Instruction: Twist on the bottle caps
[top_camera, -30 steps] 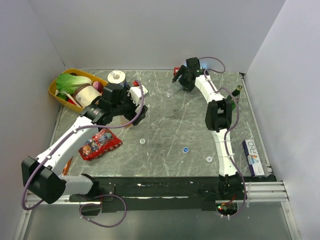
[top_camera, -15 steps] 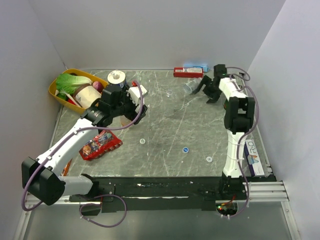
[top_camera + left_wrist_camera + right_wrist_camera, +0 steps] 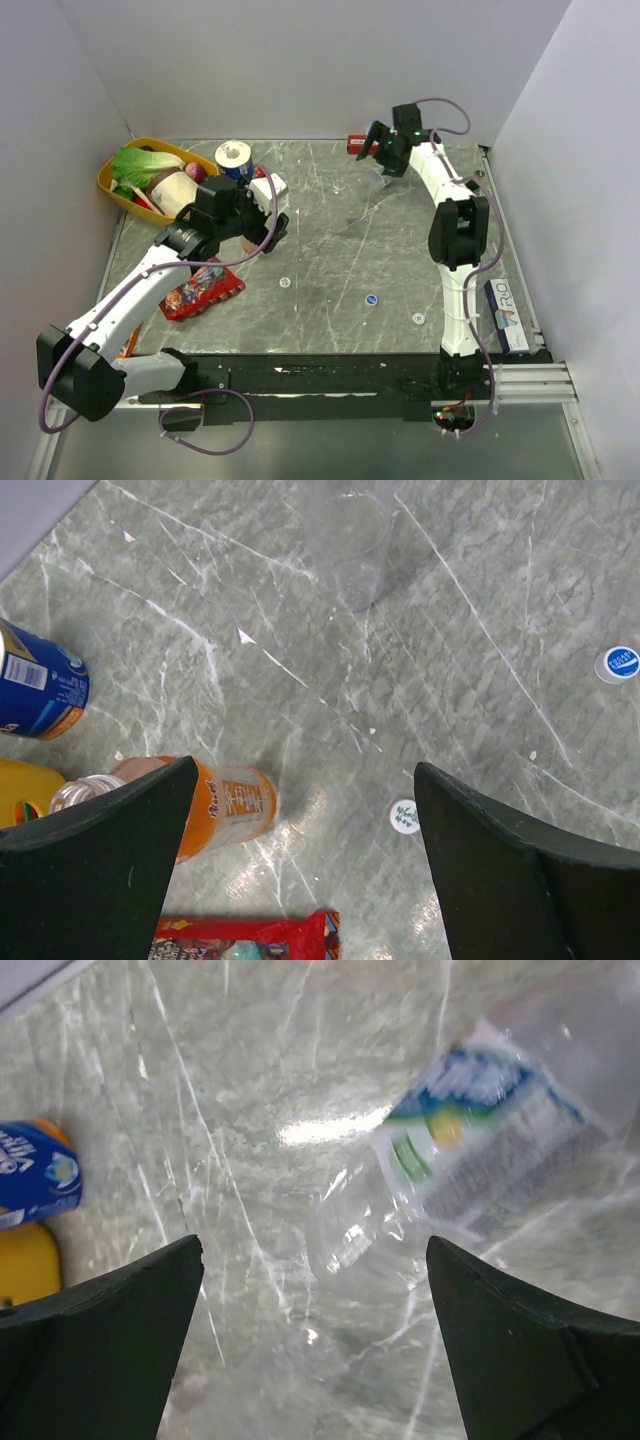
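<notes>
The orange drink bottle [image 3: 215, 805] lies on the table, its open neck under my left finger. My left gripper [image 3: 305, 770] [image 3: 272, 212] hovers above it, open and empty. A white cap [image 3: 404, 816] [image 3: 285, 283] lies just inside the right finger, and a blue cap [image 3: 621, 664] [image 3: 371, 298] lies farther off. Another white cap [image 3: 418, 318] sits near the front right. The clear water bottle [image 3: 470, 1130] [image 3: 384, 176] lies on its side, blurred. My right gripper [image 3: 312, 1245] [image 3: 383, 155] hangs open over its neck end, not touching it.
A yellow basket [image 3: 112, 170] of vegetables, a tape roll [image 3: 233, 153] and a blue can [image 3: 240, 170] [image 3: 40, 680] stand back left. A red snack pack [image 3: 200, 290] lies under the left arm. A red box [image 3: 356, 146], green glass bottle [image 3: 472, 188] and carton [image 3: 505, 315] stand on the right.
My right gripper swung out to the right, away from the water bottle, then came back over it with jaws wide. My left gripper barely moved.
</notes>
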You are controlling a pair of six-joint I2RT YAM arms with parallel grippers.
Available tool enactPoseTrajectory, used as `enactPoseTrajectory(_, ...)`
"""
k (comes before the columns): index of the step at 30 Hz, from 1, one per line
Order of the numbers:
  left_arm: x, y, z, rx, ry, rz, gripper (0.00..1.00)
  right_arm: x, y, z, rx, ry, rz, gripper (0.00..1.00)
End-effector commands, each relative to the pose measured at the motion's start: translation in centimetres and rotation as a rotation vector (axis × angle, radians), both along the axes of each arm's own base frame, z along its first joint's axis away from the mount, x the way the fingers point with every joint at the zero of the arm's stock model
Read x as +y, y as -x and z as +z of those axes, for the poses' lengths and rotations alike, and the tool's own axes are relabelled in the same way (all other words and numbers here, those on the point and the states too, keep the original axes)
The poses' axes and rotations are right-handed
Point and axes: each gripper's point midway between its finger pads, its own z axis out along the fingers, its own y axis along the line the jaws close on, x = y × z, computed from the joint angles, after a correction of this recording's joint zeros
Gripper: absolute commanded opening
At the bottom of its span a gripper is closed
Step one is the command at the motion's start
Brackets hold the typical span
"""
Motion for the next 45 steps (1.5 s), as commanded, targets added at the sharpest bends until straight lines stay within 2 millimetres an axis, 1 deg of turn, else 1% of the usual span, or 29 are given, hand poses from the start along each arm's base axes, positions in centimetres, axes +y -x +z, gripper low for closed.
enactPoseTrajectory(1,0.1,0.1,2.0,-0.016,0.027,0.008,0.96,-2.1,1.2,-4.1,0.130,0.107,-0.166,0.99)
enactPoseTrajectory(3,0.0,0.0,2.0,-0.020,0.021,0.001,0.96,-2.2,1.3,-5.5,0.157,0.112,-0.180,0.99)
enactPoseTrajectory(5,-0.1,-0.1,2.0,-0.015,0.025,0.001,0.96,-3.3,0.1,-5.5,0.130,0.142,-0.228,0.99)
enactPoseTrajectory(6,-0.2,-0.2,1.9,-0.011,0.025,0.000,0.96,-3.6,-0.3,-6.4,0.135,0.153,-0.233,0.99)
enactPoseTrajectory(8,-0.3,-0.2,1.8,-0.007,0.027,0.000,0.96,-3.8,-1.4,-6.5,0.104,0.154,-0.233,0.99)
enactPoseTrajectory(10,-0.4,-0.2,1.6,0.006,0.021,-0.001,0.96,-4.4,-1.7,-7.8,0.110,0.180,-0.239,0.99)
enactPoseTrajectory(11,-0.4,-0.3,1.6,0.008,0.019,0.001,0.96,-4.8,-1.6,-8.4,0.120,0.198,-0.248,0.99)
enactPoseTrajectory(13,-0.3,-0.3,1.5,0.011,0.013,0.002,0.96,-5.5,-1.1,-8.9,0.134,0.212,-0.237,0.94)
enactPoseTrajectory(14,-0.2,-0.3,1.5,0.010,0.012,0.003,0.96,-5.8,-0.4,-9.5,0.158,0.219,-0.234,0.94)
enactPoseTrajectory(15,-0.2,-0.3,1.3,0.009,0.013,0.005,0.96,-6.3,-0.1,-8.7,0.157,0.215,-0.222,0.99)
enactPoseTrajectory(17,-0.3,-0.4,1.4,-0.003,0.022,0.006,0.96,-5.3,0.3,-7.6,0.119,0.175,-0.072,0.99)
enactPoseTrajectory(18,-0.1,-0.4,1.1,-0.001,0.021,0.012,0.96,-3.4,-0.2,-4.1,0.005,0.137,0.100,0.99)
enactPoseTrajectory(19,-0.1,-0.4,1.0,-0.004,0.023,0.016,0.96,-3.2,-0.4,-2.4,-0.041,0.141,0.141,0.99)
enactPoseTrajectory(20,0.0,-0.4,1.1,-0.014,0.030,0.021,0.96,-2.7,-1.0,0.2,-0.119,0.146,0.195,0.99)
enactPoseTrajectory(21,0.0,-0.3,0.9,-0.017,0.027,0.020,0.96,-1.4,-0.8,3.6,-0.248,0.163,0.362,0.99)
enactPoseTrajectory(22,0.2,-0.4,1.0,-0.020,0.028,0.022,0.96,-0.7,-1.7,6.1,-0.369,0.208,0.438,0.99)
enactPoseTrajectory(23,0.3,-0.4,1.0,-0.025,0.027,0.024,0.96,-0.4,-1.9,7.6,-0.449,0.272,0.503,0.99)
enactPoseTrajectory(24,0.4,-0.4,0.9,-0.025,0.027,0.025,0.96,-0.7,-2.2,9.5,-0.562,0.413,0.612,0.99)
enactPoseTrajectory(25,0.5,-0.4,0.9,-0.031,0.026,0.023,0.96,0.2,-2.5,10.4,-0.645,0.467,0.690,0.99)
enactPoseTrajectory(26,0.5,-0.3,1.1,-0.037,0.031,0.021,0.96,-0.1,-3.1,10.4,-0.714,0.591,0.805,0.99)
enactPoseTrajectory(27,0.6,-0.4,1.0,-0.041,0.037,0.025,0.96,0.1,-3.4,10.1,-0.737,0.642,0.860,0.99)
enactPoseTrajectory(30,0.7,-0.2,0.8,-0.041,0.057,0.036,0.96,0.1,-4.9,7.6,-0.763,0.758,1.014,0.99)
enactPoseTrajectory(34,1.2,0.3,0.8,-0.044,0.056,0.040,0.96,0.8,-5.0,3.8,-0.773,0.791,1.188,0.99)
enactPoseTrajectory(36,1.4,0.4,1.0,-0.046,0.052,0.043,0.96,1.2,-5.2,2.7,-0.791,0.803,1.216,1.00)
enactPoseTrajectory(37,1.4,0.6,0.9,-0.040,0.048,0.039,0.96,1.5,-5.4,2.8,-0.803,0.803,1.222,1.00)
enactPoseTrajectory(38,1.5,0.7,1.0,-0.039,0.047,0.037,0.96,1.9,-5.0,1.4,-0.782,0.753,1.248,1.00)
enactPoseTrajectory(39,1.5,0.8,1.0,-0.038,0.044,0.036,0.96,2.1,-4.9,1.3,-0.784,0.731,1.256,1.00)
enactPoseTrajectory(40,1.5,0.8,1.1,-0.038,0.044,0.036,0.96,2.3,-5.1,1.9,-0.797,0.722,1.250,0.99)
enactPoseTrajectory(45,1.5,0.8,1.0,-0.036,0.042,0.029,0.96,3.8,-2.5,2.1,-0.843,0.553,1.304,1.00)
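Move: The clear labelled bottle lies roughly 10 cm below the right hand and some 3 cm to its right, about level with it front to back. The plain clear bottle is some 9 cm left and 6 cm back, the red box about 9 cm ahead and straight in line, both roughly 11 cm below. From the left hand, the labelled bottle is about 26 cm ahead, 26 cm right and 21 cm down. The open right hand dips 10 cm, rises 18, turning some 70 degrees counter-clockwise, and sinks over the labelled bottle. ##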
